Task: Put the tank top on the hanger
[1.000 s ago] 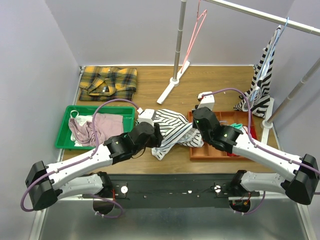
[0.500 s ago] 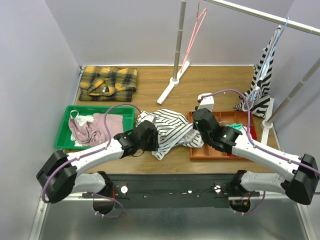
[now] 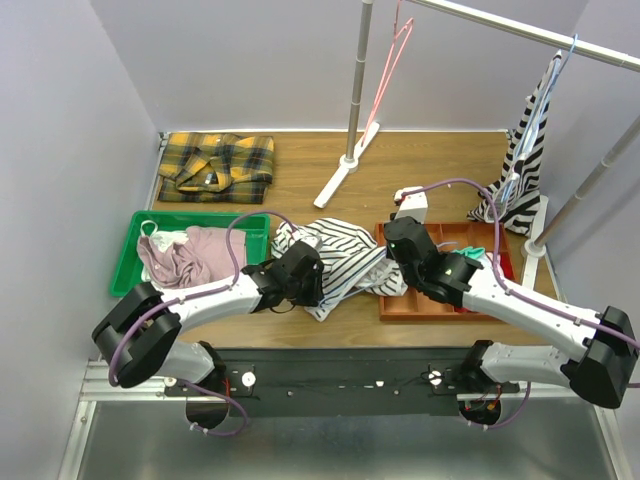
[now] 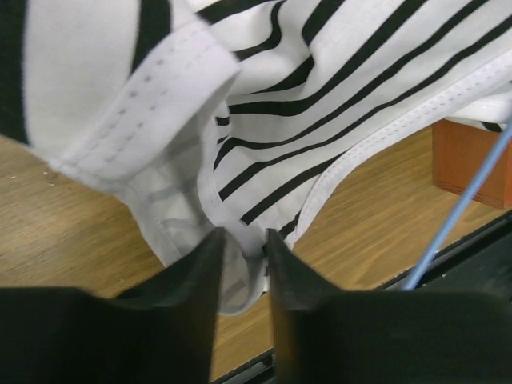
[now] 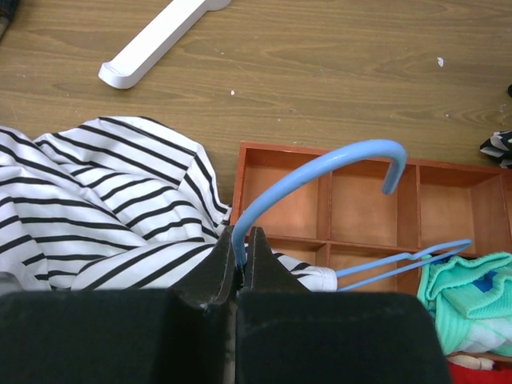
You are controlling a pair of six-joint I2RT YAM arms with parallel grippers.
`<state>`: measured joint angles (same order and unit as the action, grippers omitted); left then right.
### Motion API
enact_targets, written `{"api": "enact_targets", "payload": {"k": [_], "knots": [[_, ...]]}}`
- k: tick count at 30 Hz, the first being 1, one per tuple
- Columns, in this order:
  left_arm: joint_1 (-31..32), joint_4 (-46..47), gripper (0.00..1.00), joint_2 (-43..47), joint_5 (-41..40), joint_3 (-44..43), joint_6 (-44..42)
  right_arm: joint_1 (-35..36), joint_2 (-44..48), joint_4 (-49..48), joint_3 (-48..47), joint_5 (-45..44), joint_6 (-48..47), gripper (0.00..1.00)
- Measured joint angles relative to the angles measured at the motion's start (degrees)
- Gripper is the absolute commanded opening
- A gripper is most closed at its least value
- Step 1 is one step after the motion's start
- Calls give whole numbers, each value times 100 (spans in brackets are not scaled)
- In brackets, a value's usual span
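The tank top [image 3: 340,255], white with thin dark stripes, lies crumpled at the table's middle, one end draped over the orange tray [image 3: 470,303]. My left gripper [image 3: 312,278] is shut on a hem fold of the tank top [image 4: 320,104] just above the wood; the fold sits between its fingers [image 4: 244,244]. My right gripper [image 3: 398,238] is shut on the light-blue hanger [image 5: 320,172] at the base of its hook, over the tray [image 5: 360,212]. The hanger's wire body runs under the cloth and past the tray. The tank top also shows in the right wrist view [image 5: 104,208].
A green bin [image 3: 128,270] with pink and white cloth stands at left. A yellow plaid shirt [image 3: 215,165] lies at back left. A rack pole [image 3: 358,80] with white foot stands behind, carrying a pink hanger [image 3: 390,60]. A bold-striped garment [image 3: 525,160] hangs at right. Teal cloth [image 5: 468,300] lies in the tray.
My left arm has come down, its gripper moving onto the tank top's near edge and closing on a hem fold. The right arm has barely moved.
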<state>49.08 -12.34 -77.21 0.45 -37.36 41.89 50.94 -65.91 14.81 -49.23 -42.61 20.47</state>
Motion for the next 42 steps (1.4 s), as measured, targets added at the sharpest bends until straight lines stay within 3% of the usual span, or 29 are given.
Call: {"api": "enact_targets", "payload": {"k": [1,3,7,16,25,34,42], "knots": [[0,52,9,-7,66,9,-2,2,-15,0,0,-2,0,1],[0,129,0,-7,142,31,2,2,-33,-9,0,-4,0,1],[-160,181,0,208,280,140,26,2,-52,-24,0,-76,7,1],[-802,221,0,1700,426,258,339,9,-352,149,-243,-785,280,1],[-1202,175,0,2382,568,376,745,9,-616,531,-590,-1390,688,1],[-1388,372,0,2903,623,387,1622,7,-772,632,-772,-1539,815,1],[-1388,800,0,3112,376,341,2507,7,-1390,691,-1759,-1471,796,1]]}}
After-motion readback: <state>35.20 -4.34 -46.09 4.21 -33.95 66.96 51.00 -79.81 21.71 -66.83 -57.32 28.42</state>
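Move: The tank top's free shoulder strap is between the left hand's open fingertips, about 1 cm below the hand point. The garment's crumpled body lies about 10 cm ahead of this hand and 5 cm to its right. The hanger's neck, held by the right hand, is 18 cm right, 10 cm ahead and 15 cm higher. From the right hand the strap lies roughly 18 cm left, 10 cm back and 16 cm lower. Pinching the loose strap, the left fingers shut fully, then haul it up about 18 cm, drifting some 5 cm forward and a little left. The wrist swings the steeply down-pointing fingers up towards level, aimed forward-right. The right hand keeps its grip on the hanger, eases right while turning some 15 degrees clockwise, then goes forward, up and back left. ##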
